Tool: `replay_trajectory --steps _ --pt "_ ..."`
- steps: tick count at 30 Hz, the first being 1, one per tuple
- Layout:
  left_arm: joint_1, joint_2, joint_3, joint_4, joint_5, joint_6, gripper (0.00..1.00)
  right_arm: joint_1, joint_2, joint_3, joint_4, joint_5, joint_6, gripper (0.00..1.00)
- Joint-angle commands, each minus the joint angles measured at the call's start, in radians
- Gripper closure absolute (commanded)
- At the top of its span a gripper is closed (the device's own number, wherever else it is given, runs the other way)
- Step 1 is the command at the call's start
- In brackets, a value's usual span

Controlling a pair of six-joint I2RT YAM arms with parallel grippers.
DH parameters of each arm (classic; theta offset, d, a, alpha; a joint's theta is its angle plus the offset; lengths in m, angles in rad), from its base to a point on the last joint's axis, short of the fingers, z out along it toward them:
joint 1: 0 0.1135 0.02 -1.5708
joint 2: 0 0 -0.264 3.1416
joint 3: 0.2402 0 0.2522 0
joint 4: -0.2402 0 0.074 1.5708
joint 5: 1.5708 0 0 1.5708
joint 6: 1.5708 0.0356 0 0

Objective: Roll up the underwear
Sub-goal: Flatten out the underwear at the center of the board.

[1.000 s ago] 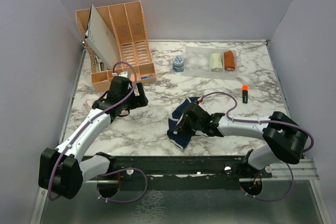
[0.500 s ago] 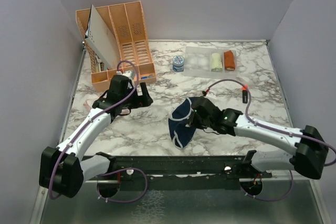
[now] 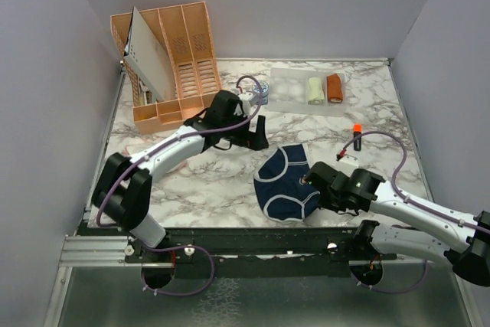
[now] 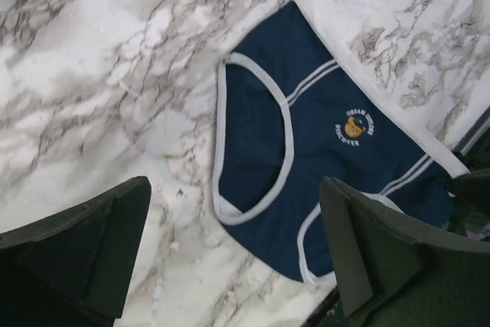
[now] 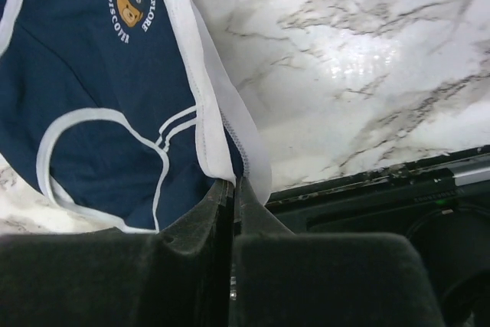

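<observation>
The navy blue underwear [image 3: 283,181] lies spread flat near the table's front edge, with white trim and a small bear logo facing up. My right gripper [image 3: 309,181] is shut on its white waistband at the right side. In the right wrist view the closed tips [image 5: 232,186] pinch the waistband of the underwear [image 5: 92,89]. My left gripper [image 3: 259,137] hovers open just beyond the cloth's far left corner. The left wrist view shows the underwear [image 4: 321,143] ahead of the left gripper [image 4: 233,212], with nothing between its fingers.
An orange slotted organiser [image 3: 180,55] holding a white board [image 3: 145,55] stands at the back left. A small blue-and-white jar [image 3: 260,93] sits beside a clear tray [image 3: 287,89] with a cream roll [image 3: 315,89] and a rust-orange roll [image 3: 334,87]. An orange-capped marker [image 3: 357,137] lies right.
The right gripper has closed on the waistband and pulled the underwear right, spreading it flat. The left arm has swung from beside the organiser to the centre.
</observation>
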Motion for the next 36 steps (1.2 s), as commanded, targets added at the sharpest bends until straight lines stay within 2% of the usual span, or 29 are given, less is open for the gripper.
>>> replay_trajectory --steps 1,5,7,9,11,12,14,21,25,30,32,36 --pt "-0.058 0.174 0.167 0.011 -0.005 0.129 0.02 -0.001 -0.026 -0.028 -0.11 0.121 0.158 0.93" --pt "-0.123 0.348 0.351 -0.013 0.027 0.255 0.01 -0.002 -0.026 -0.083 -0.059 0.11 0.254 0.91" --pt "-0.132 0.44 0.443 -0.042 0.072 0.317 0.01 -0.002 -0.045 -0.129 -0.01 0.102 0.284 0.87" --pt "-0.142 0.522 0.534 -0.085 0.107 0.374 0.01 -0.002 -0.077 -0.155 0.025 0.099 0.304 0.75" --pt "-0.154 0.582 0.609 -0.124 0.126 0.42 0.01 -0.003 -0.118 -0.159 0.017 0.103 0.317 0.5" --pt "-0.158 0.605 0.637 -0.13 0.134 0.438 0.01 -0.003 -0.14 -0.156 -0.004 0.108 0.333 0.41" --pt "-0.159 0.652 0.68 -0.137 0.161 0.464 0.01 -0.003 -0.187 -0.148 -0.058 0.122 0.37 0.32" --pt "-0.181 0.8 0.864 -0.233 0.229 0.549 0.01 -0.003 -0.332 -0.156 -0.157 0.112 0.44 0.29" --pt "-0.203 0.875 0.974 -0.304 0.199 0.577 0.03 -0.003 -0.397 -0.181 -0.155 0.113 0.464 0.29" --pt "-0.239 0.959 1.095 -0.407 0.11 0.631 0.11 -0.003 -0.436 -0.19 -0.149 0.128 0.468 0.28" --pt "-0.25 0.975 1.101 -0.428 0.075 0.648 0.15 -0.003 -0.439 -0.185 -0.155 0.139 0.468 0.28" --pt "-0.258 0.988 1.081 -0.452 0.028 0.67 0.29 -0.003 -0.435 -0.179 -0.16 0.154 0.469 0.27"
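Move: The underwear's far waistband corner, which my open left hand goes for, lies about 18 cm to that hand's right, 5 cm ahead and 11 cm below; the blue tin is some 20 cm ahead of the hand, 2 cm to its right. My right hand still pinches the near waistband corner, to be laid on the board about 4 cm below, 3 cm to its right and 1 cm back. The underwear's middle is 9 cm left and 5 cm ahead of my right hand. I sweep my left hand some 19 cm right to the far waistband corner, first reaching slightly forward, then sinking about 10 cm to the board as it swings roughly 40 degrees clockwise and its fingers begin closing around the corner. Meanwhile my right hand eases down and right, opens to let go of the near corner, then rises again, turning clockwise and tilting its left side up. ##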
